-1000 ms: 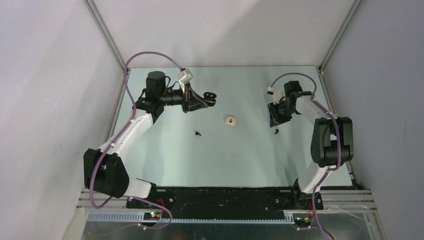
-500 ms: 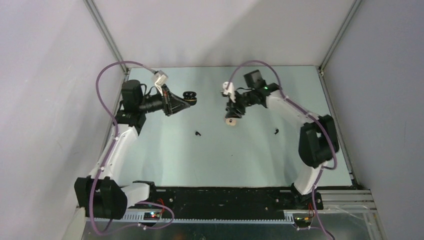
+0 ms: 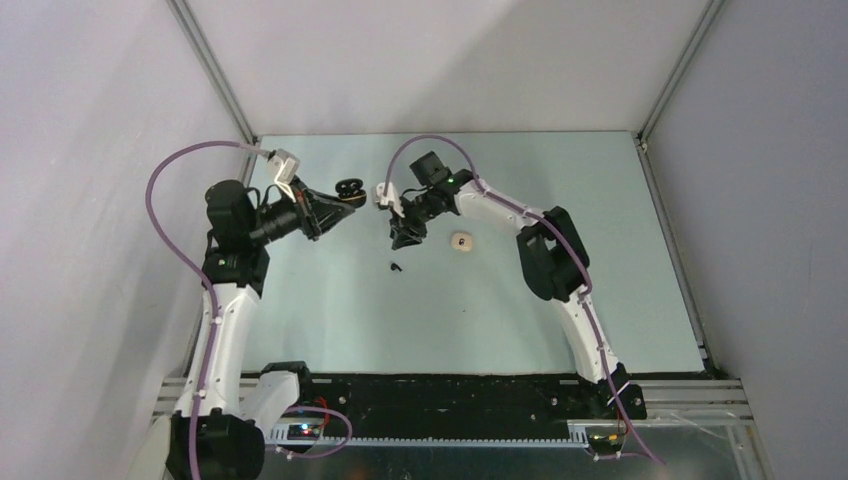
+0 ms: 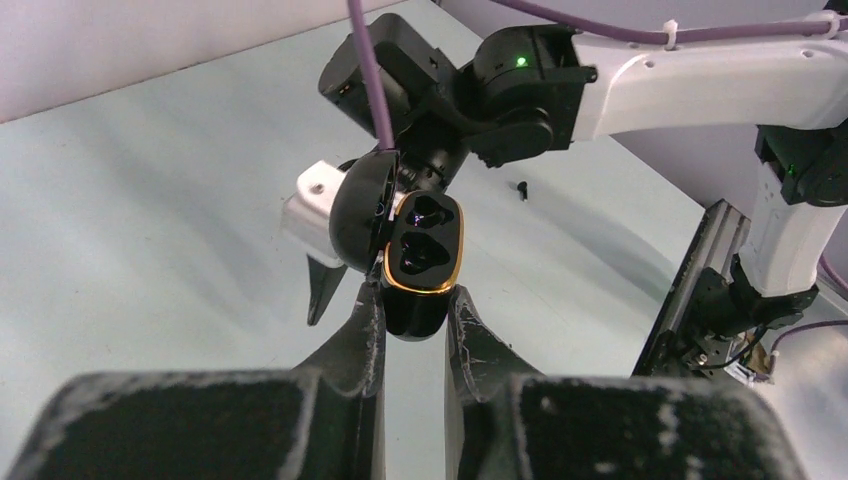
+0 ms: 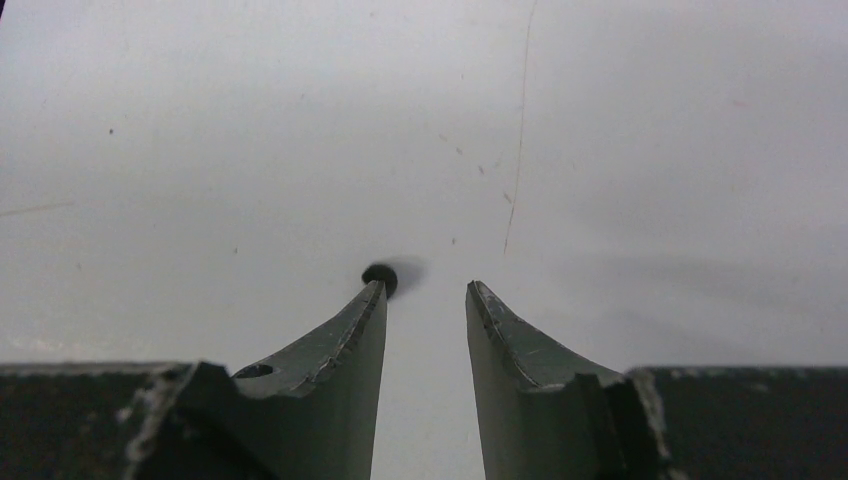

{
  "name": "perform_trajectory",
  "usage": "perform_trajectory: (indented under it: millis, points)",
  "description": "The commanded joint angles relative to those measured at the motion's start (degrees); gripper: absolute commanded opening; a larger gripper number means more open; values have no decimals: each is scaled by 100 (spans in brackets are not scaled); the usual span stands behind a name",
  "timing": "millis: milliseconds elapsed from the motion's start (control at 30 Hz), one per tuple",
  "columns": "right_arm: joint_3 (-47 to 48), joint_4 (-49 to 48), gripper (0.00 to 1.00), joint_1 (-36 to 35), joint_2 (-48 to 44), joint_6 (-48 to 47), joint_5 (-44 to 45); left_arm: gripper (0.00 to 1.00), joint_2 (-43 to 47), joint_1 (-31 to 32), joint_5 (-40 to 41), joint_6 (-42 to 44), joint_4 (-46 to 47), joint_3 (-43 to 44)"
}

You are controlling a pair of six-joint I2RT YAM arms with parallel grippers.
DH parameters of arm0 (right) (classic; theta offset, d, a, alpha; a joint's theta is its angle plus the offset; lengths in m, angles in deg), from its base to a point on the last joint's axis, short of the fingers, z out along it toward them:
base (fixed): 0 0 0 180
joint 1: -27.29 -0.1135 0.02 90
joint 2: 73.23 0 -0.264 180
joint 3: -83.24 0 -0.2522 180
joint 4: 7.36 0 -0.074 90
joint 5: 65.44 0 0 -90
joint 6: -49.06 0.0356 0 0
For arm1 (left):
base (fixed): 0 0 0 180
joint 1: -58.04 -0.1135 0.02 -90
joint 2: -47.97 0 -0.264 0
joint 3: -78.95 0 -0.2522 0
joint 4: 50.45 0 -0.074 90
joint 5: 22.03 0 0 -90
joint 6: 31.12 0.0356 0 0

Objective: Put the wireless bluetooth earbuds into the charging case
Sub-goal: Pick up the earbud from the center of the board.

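Note:
My left gripper [image 3: 335, 196] is shut on the black charging case [image 3: 349, 186] and holds it above the table's back left. In the left wrist view the case [image 4: 425, 250] has a gold rim, its lid is open, and the fingers [image 4: 365, 325] clamp its lower body. My right gripper [image 3: 408, 238] is open, pointing down just beyond a black earbud [image 3: 396, 266]. In the right wrist view that earbud [image 5: 380, 275] lies at the tip of the left finger, outside the empty gap of the gripper [image 5: 425, 287]. Another black earbud [image 4: 522, 188] lies farther off.
A cream-white rounded piece [image 3: 461, 241] lies on the table just right of my right gripper. The right arm [image 3: 545, 250] stretches across the middle of the table. Grey walls close in the back and both sides.
The right arm has swung from the right side, past the cream piece, to the black earbud left of centre. The left arm has drawn back to the left with the case.

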Motion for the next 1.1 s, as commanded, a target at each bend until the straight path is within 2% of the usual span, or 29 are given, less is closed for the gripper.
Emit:
perform_trajectory:
  millis: [0,500,1067]
  points:
    - [655,35,39,-228,307,150,-123,0,328,-138,23,-151,36,-120]
    - [1445,1723,36,-661,940,-1197,775,0,552,-153,-37,-164,34,-295]
    - [1634,1672,35,-711,1136,-1051,1347,0,653,-151,-38,-175,57,-405]
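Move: Below the open right hand lies the small dark earbud, alone on the board: about 3 cm back, 3 cm to the left and some 8 cm down. The beige case lies about 3 cm ahead of the right hand, 13 cm to its right and 8 cm below. From the left hand, the same earbud is roughly 4 cm ahead, 11 cm to the right and 30 cm below. Sinking about 5.5 cm towards the earbud, the right hand first drifts some 3 cm left and back, then eases rightwards again, ending with a short creep forward. Its wrist tips the fingers about 15 degrees more steeply down; they stay open just above the earbud. The left hand keeps hold of the black charging case and draws back about 2 cm. ##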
